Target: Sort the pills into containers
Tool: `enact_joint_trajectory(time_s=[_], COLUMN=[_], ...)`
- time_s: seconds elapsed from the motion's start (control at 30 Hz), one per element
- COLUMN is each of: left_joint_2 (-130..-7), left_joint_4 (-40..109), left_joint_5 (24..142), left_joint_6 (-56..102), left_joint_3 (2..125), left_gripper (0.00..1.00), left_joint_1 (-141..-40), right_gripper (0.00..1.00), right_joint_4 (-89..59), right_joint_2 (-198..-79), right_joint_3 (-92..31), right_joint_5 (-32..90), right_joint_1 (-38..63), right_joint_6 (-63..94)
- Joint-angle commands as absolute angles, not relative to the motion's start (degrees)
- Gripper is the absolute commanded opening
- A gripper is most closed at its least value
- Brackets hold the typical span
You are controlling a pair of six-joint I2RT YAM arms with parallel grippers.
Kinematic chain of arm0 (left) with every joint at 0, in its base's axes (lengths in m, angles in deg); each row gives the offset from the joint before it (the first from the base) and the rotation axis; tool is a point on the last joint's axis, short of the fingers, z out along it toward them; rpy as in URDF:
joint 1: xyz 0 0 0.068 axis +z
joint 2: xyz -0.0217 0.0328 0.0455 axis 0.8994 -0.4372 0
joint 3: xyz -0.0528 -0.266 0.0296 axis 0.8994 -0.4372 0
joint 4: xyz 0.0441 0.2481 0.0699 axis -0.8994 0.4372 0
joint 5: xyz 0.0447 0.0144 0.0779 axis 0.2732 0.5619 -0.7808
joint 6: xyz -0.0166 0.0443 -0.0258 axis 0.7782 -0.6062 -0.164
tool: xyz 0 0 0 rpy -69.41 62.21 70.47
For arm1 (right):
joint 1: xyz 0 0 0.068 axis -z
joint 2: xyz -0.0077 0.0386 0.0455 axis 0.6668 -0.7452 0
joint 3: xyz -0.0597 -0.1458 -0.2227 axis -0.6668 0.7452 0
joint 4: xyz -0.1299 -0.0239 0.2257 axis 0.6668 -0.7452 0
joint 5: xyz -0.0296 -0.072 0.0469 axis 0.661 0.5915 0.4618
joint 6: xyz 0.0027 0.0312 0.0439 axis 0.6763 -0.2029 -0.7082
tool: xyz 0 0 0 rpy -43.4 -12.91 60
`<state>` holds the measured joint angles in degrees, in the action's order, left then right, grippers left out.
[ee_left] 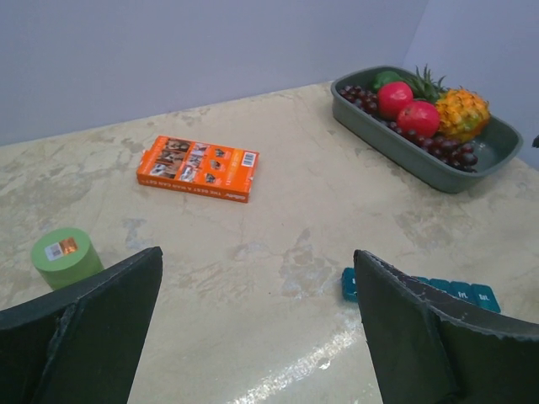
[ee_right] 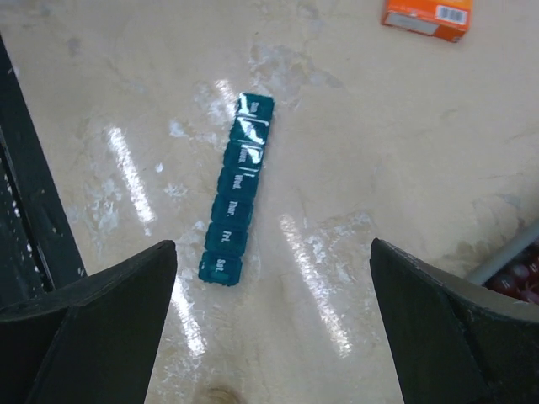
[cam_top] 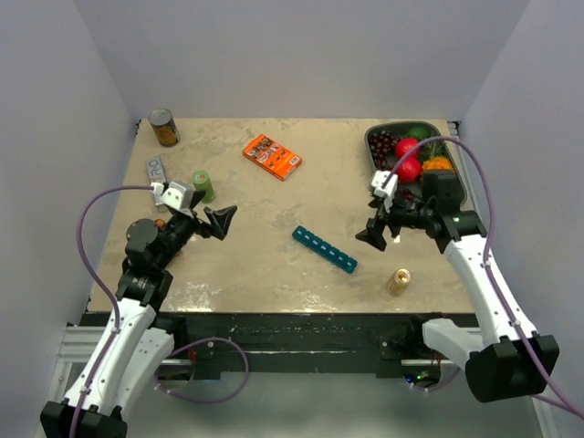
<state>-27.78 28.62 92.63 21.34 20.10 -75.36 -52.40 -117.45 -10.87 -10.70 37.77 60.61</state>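
The teal-blue pill organizer [cam_top: 324, 249] lies closed on the table's middle, a row of day-labelled lidded compartments. It shows lengthwise in the right wrist view [ee_right: 237, 189] and its end peeks past the finger in the left wrist view [ee_left: 459, 291]. A small amber-gold bottle [cam_top: 400, 281] stands near the front right; its top edge shows in the right wrist view [ee_right: 221, 394]. No loose pills are visible. My left gripper [cam_top: 222, 222] is open and empty, left of the organizer. My right gripper [cam_top: 374, 235] is open and empty, just right of the organizer.
A green cylinder [cam_top: 203, 185] stands at the left, an orange box [cam_top: 272, 156] at the back middle, a tin can [cam_top: 164, 128] at the back left. A dark tray [cam_top: 461, 187] of fruit sits at the back right behind my right arm.
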Motion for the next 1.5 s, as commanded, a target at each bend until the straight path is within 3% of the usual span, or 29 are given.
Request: enact_joint_trajectory(time_s=[0.0,0.37,0.9,1.1,1.47], left_joint_2=[-29.2,-32.3,-32.3,-32.4,-32.5], left_joint_4=[25.2,26.8,26.7,26.6,26.5], left_joint_5=[96.5,95.2,95.2,95.4,95.7], left_joint_6=[21.7,20.6,20.3,20.2,20.3], left_joint_3=[20.0,20.5,20.7,20.7,20.7], left_gripper=[1.00,1.00,1.00,1.00,1.00], left_joint_1=[-75.9,-75.9,-75.9,-75.9,-75.9], right_gripper=[0.99,0.99,0.98,0.91,0.70], right_joint_4=[-51.9,-41.6,-38.1,-38.3,-39.5], right_joint_2=[-119.3,-129.6,-143.9,-147.4,-148.8], right_joint_3=[-9.3,-8.0,-7.9,-8.7,-8.4], right_joint_5=[0.4,20.7,26.7,27.7,28.1], right_joint_1=[29.5,11.5,6.0,5.6,4.7], right_joint_6=[63.2,54.3,48.1,47.7,48.0])
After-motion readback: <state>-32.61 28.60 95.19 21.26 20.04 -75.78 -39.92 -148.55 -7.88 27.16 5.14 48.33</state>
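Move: The teal pill organizer I'm going for has its middle about 9 cm to the left of my right hand, level with it fore and aft and roughly 20 cm below. The gold-capped bottle stands some 9 cm back and 8 cm to the right of that hand. The fruit tray is about 22 cm ahead and 14 cm right, the orange box 26 cm ahead and 22 cm left. From my left hand the organizer lies about 22 cm right and 25 cm down. I sink my right hand about 19 cm onto the pill organizer, swinging some 8 cm left mostly in the first half and then dropping almost straight, while the wrist tips about 35 degrees until the fingers point steeply down. Near the bottom I narrow the wide-open fingers by about a quarter, one to either side of the organizer around Thur. My left hand, empty and open, settles about 2 cm lower. ##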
